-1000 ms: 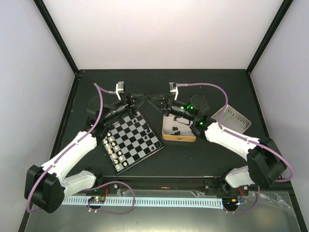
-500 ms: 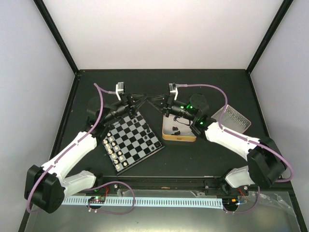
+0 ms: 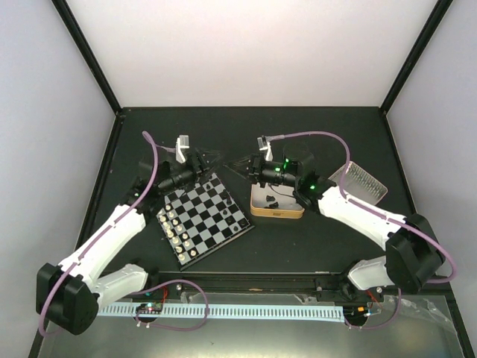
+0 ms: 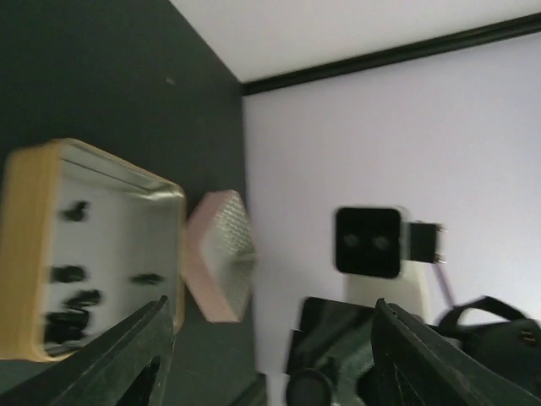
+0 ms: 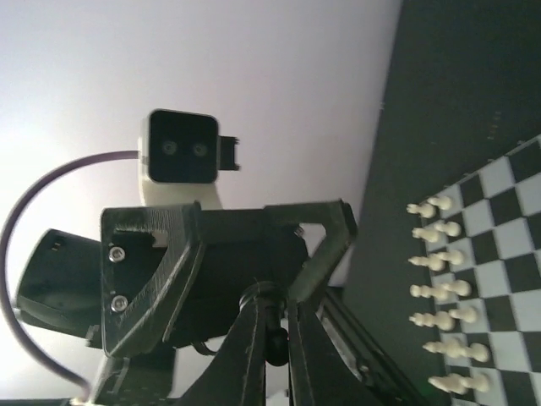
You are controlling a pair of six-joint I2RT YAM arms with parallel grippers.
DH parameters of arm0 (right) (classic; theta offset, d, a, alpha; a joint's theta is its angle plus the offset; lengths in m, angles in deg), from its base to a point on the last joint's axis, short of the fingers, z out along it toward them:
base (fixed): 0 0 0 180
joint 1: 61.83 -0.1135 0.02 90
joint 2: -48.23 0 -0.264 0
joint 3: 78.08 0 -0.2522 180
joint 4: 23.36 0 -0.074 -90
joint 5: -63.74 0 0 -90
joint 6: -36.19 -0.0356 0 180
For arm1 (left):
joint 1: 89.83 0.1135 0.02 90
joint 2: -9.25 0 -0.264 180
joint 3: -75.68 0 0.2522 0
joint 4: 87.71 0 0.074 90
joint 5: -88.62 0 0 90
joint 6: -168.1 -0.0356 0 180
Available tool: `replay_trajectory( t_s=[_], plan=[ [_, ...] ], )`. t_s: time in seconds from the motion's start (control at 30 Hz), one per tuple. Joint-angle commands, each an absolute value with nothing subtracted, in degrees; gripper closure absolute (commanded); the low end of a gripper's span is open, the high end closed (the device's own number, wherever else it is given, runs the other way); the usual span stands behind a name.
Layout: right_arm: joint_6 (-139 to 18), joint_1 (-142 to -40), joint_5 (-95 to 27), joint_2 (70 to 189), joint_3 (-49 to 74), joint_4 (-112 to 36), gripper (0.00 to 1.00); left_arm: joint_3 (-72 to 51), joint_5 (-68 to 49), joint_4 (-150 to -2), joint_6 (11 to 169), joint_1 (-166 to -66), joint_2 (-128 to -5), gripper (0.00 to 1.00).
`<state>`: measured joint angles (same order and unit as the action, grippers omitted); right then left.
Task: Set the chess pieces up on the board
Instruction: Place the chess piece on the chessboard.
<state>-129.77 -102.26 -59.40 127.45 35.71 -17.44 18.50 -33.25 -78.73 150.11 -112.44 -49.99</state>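
The board (image 3: 207,215) lies left of centre, with cream pieces along its left edge and a black chess piece (image 3: 242,221) near its right corner. Above the board's far corner my two grippers meet tip to tip in the air. My right gripper (image 5: 272,311) is shut on a tiny black chess piece (image 5: 275,342), pinched between its fingers. My left gripper (image 4: 270,309) faces it with its fingers (image 4: 127,355) spread wide and nothing between them. From above, the left gripper (image 3: 213,156) and the right gripper (image 3: 234,163) are a small gap apart.
A gold-rimmed tin (image 3: 276,212) with several loose black pieces stands right of the board, under the right arm. A pale ribbed lid (image 3: 358,181) lies further right. Cream pieces (image 5: 439,288) stand in two rows on the board's edge.
My left gripper has opened and drawn back a little to the left. My right gripper has shut on the black piece and shifted slightly left.
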Motion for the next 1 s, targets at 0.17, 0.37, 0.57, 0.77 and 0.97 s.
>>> replay_trajectory(
  t_s=[0.17, 0.37, 0.57, 0.77, 0.97],
  plan=[
    [-110.55, -103.58, -54.17, 133.01, 25.24, -41.13, 0.99, 16.95, -17.4, -56.85, 128.54, -108.8, -48.07, 0.33],
    [-92.9, -108.41, -41.93, 145.37, 8.44, -64.25, 0.99, 16.03, -4.0, -47.35, 116.47, -107.15, -42.73, 0.31],
    [-83.24, -113.31, -31.55, 158.43, -5.89, -77.96, 0.99, 16.01, 9.52, -39.63, 107.62, -106.83, -34.71, 0.23],
    [-80.0, -115.85, -24.39, 169.24, -17.86, -86.82, 0.99, 16.61, 15.62, -36.09, 103.11, -106.58, -29.8, 0.16],
    [-79.2, -116.15, -22.42, 173.86, -21.23, -87.29, 0.99, 17.1, 26.74, -33.2, 100.94, -106.44, -27.23, 0.11]
  ],
)
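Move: The right hand already holds a black chess piece. The empty squares of the board's black side that it heads for lie about 7 cm to its left, 4 cm ahead and 26 cm below; on the board too, the tall black piece stands about 3 cm left and 3 cm ahead of that hand, the lone black pawn some 10 cm left and 8 cm ahead, the corner black piece 9 cm left and 12 cm ahead. From the left hand those squares are almost straight below, 2 cm ahead. Keeping the black piece pinched in its shut fingers, the right hand swings down some 20 cm, with about 7 cm to the left and a little forward, its fingers turning roughly 70 degrees from pointing left to pointing steeply down over the black side of the board. The empty left hand clears away about 20 cm to the left, dipping and then rising slightly to end 5 cm lower, while its fingers open wider and swing round to point forward and down. ##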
